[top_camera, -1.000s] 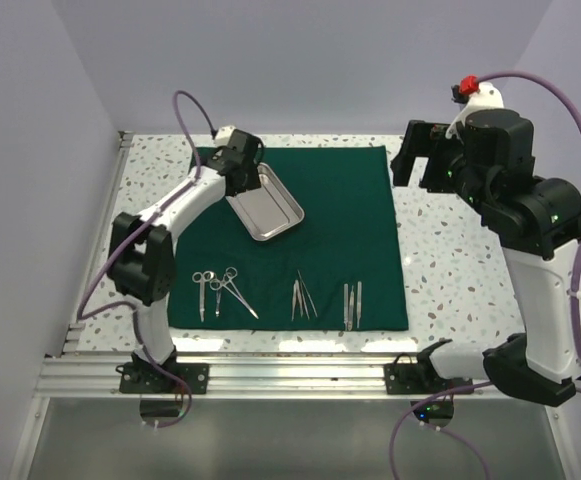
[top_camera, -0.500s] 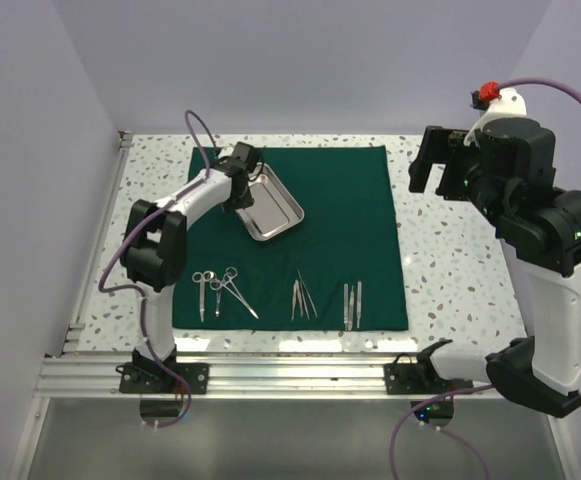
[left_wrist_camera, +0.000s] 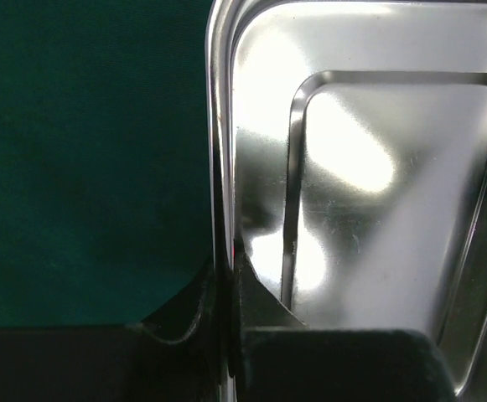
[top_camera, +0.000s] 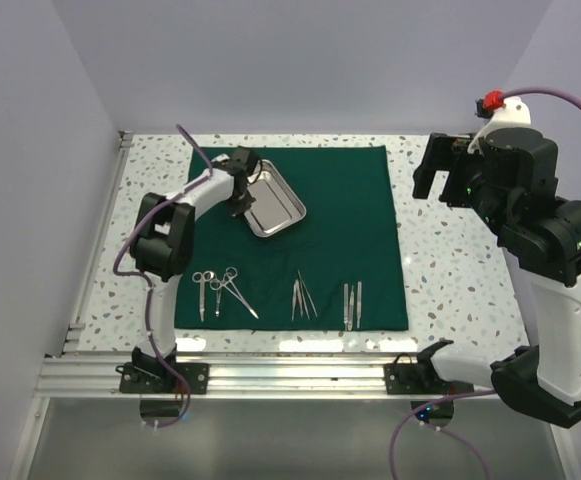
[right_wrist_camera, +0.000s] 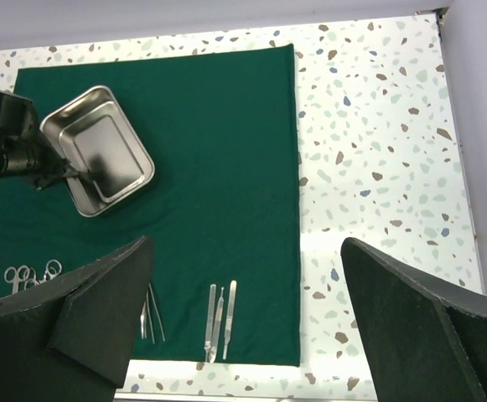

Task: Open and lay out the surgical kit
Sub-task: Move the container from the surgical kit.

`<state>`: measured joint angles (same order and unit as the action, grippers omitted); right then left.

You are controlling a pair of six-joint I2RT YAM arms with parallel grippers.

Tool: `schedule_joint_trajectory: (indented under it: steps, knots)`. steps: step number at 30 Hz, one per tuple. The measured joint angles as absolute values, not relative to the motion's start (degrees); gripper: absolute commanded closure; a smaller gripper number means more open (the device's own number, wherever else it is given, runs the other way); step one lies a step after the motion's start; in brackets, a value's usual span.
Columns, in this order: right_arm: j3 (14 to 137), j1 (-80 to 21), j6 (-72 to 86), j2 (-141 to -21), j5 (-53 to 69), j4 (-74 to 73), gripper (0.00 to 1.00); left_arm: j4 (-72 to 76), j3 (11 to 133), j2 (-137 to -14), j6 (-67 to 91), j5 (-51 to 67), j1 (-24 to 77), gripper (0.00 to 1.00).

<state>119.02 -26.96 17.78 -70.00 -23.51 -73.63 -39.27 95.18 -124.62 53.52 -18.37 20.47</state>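
The dark green cloth (top_camera: pixel 340 230) lies spread flat on the table. The shiny steel tray (top_camera: pixel 275 200) sits at its far left, empty. My left gripper (top_camera: pixel 238 192) is shut on the tray's left rim (left_wrist_camera: pixel 220 209), one finger inside and one outside. Scissors and forceps (top_camera: pixel 218 290), tweezers (top_camera: pixel 303 298) and slim steel handles (top_camera: pixel 352 304) lie in a row along the cloth's near edge. My right gripper (top_camera: pixel 432 170) is open and empty, held high over the table right of the cloth. Its view shows the tray (right_wrist_camera: pixel 101 151) and the handles (right_wrist_camera: pixel 220 320).
The speckled white tabletop (top_camera: pixel 450 270) shows to the right of the cloth. A metal rail (top_camera: pixel 270 375) runs along the near edge. Purple walls stand on the left, back and right.
My left gripper has drawn the tray a little further back and left on the cloth. My right arm has risen and pulled back to the right.
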Motion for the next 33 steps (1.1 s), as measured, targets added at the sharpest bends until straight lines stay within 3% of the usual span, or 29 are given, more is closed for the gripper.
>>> schedule_joint_trajectory:
  steps: [18, 19, 21, 23, 25, 26, 33]
  knots:
    - [117.27, -26.96, 17.47, -66.67, -24.38, -73.36, 0.01, -42.85, 98.06, -125.73, 73.08, -17.82, 10.70, 0.97]
    - [116.92, -26.96, 17.50, -66.52, -24.53, -73.21, 0.01, -42.83, 98.06, -125.73, 73.49, -18.02, 10.17, 0.92]
    - [116.14, -26.96, 17.50, -66.28, -24.56, -72.90, 0.01, -42.78, 98.06, -125.73, 74.46, -18.15, 9.61, 0.63]
    - [115.66, -26.96, 17.50, -66.32, -24.53, -72.82, 0.01, -41.93, 98.04, -125.73, 75.02, -17.47, 9.50, 0.23]
    - [115.15, -26.96, 17.50, -66.41, -24.53, -72.69, 0.01, -39.86, 98.70, -125.75, 75.79, -17.06, 9.65, 0.06]
    - [114.87, -26.96, 17.50, -66.41, -24.53, -72.69, 0.01, -39.38, 99.20, -125.78, 75.72, -16.75, 9.78, 0.00]
    - [113.34, -26.96, 17.47, -66.06, -24.62, -72.40, 0.01, -38.06, 102.45, -125.69, 74.65, -16.16, 9.87, 0.00]
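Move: The left hand already holds the container by its left long rim. The container's middle lies about 6 cm to the hand's right, 2 cm ahead and a centimetre below. The drape's far left corner is roughly 17 cm ahead and 14 cm left. The scissors lie about 22 cm back and 5 cm left, and the tweezers some 23 cm back and 12 cm right. From the right hand, the container is about 23 cm ahead, 24 cm left and 44 cm below. Still pinching the container's left rim, the left hand drags it leftward about 8 cm and some 3 cm forward across the drape towards the far left corner, turning counter-clockwise nearly 30 degrees as it goes. Then the fingers open wide, let go of the rim, and the hand draws forward and up about 4 cm each way over the container. ##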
